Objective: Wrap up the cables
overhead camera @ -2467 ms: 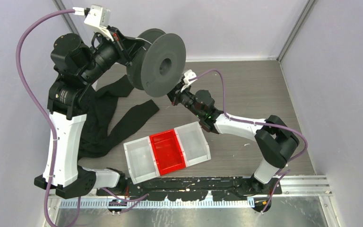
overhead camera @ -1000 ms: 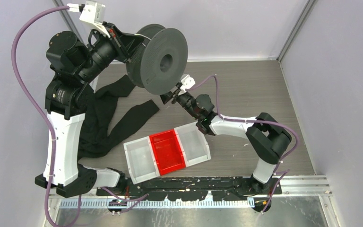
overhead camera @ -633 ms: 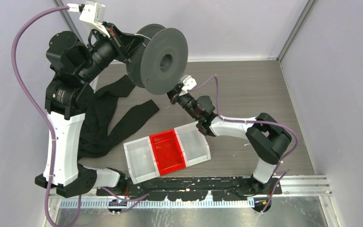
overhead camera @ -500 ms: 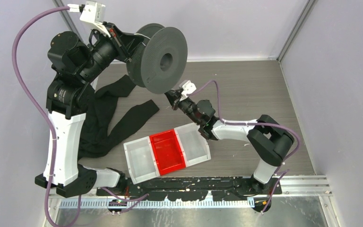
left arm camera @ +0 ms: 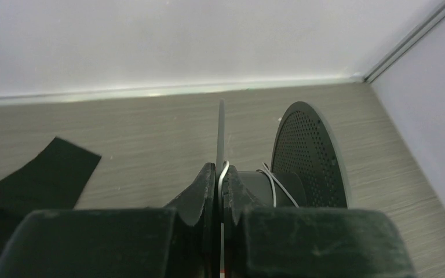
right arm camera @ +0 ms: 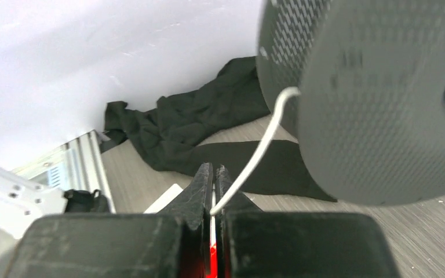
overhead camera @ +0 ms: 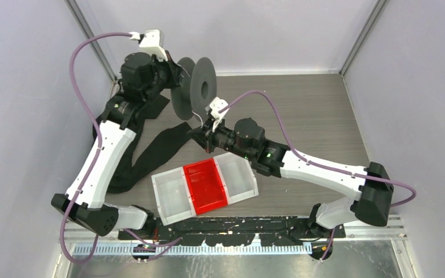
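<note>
A dark grey spool [overhead camera: 197,88] hangs above the table's back left, its flanges edge-on to the top camera. My left gripper [overhead camera: 172,76] is shut on the spool's near flange [left arm camera: 221,130]; a loop of the thin white cable [left arm camera: 225,169] also sits between its fingertips. A few turns of cable [left arm camera: 272,186] lie on the hub beside the perforated far flange [left arm camera: 312,153]. My right gripper [overhead camera: 197,133] is just below the spool, shut on the cable [right arm camera: 258,156], which runs up from its jaws to the spool's flange [right arm camera: 382,98]. The cable also shows in the top view [overhead camera: 199,121].
A three-part bin [overhead camera: 240,168], white, red and white, lies in front of the right gripper. A black fabric strap [overhead camera: 150,152] sprawls over the table's left side and shows in the right wrist view [right arm camera: 203,124]. Walls close in at the back and sides.
The left arm has swung the spool down, turning its flanges edge-on. The right arm has stretched out and its gripper has shifted left, nearer the bin, under the spool.
</note>
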You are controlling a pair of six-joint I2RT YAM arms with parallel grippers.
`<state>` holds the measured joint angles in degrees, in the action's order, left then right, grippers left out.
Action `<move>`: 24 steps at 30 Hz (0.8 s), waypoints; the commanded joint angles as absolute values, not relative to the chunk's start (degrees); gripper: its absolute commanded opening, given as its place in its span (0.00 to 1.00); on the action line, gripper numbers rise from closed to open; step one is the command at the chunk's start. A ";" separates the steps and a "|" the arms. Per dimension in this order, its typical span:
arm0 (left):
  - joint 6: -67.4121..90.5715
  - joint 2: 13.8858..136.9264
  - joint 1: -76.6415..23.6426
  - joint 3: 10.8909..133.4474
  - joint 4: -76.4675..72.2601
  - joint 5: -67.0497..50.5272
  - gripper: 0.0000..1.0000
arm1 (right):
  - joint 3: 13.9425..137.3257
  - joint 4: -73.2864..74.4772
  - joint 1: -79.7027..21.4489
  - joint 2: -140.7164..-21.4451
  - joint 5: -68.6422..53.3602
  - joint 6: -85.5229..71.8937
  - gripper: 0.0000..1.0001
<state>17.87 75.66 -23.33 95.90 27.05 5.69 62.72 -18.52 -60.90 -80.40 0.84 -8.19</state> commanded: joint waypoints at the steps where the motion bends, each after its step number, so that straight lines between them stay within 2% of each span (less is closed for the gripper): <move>1: 13.86 75.23 -25.29 94.30 18.42 10.62 0.00 | 72.26 1.29 -61.41 -77.61 -2.91 -8.14 0.01; 13: 0.88 72.70 -25.24 90.44 27.47 -6.80 0.00 | 96.83 35.18 -57.92 -81.76 -7.05 9.46 0.00; 18: -4.65 72.59 -25.22 91.38 35.30 -15.40 0.00 | 99.41 40.11 -54.50 -82.43 -8.53 15.06 0.00; 24: -10.02 71.95 -25.22 91.97 43.03 -22.80 0.00 | 98.22 39.01 -50.16 -81.55 -8.27 15.87 0.00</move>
<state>-4.80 74.87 -25.17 89.71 39.22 -14.74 97.12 38.72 -52.27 -82.17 -7.64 13.34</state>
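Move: The spool hangs in the left hand's grip, its middle about 4 cm to that hand's right, some 6 cm below and level with it fore and aft. From the right hand, which holds the cable end, the spool's middle lies roughly 13 cm ahead, 1 cm to the right and 6 cm higher. On the table some 31 cm below the right hand are the red box, about 7 cm back and 2 cm to the right, and the black cloth, around 13 cm left and 3 cm ahead. Still pinching the cable end, the right hand carries it about 8 cm to the right, rising some 6 cm before sinking slightly, with a small dip back then forward as its fingers tip down about 30 degrees. Meanwhile the left hand keeps its grip on the spool's left flange, lowers it some 9 cm while drawing back and right, rolls its left side up and swings clockwise. ##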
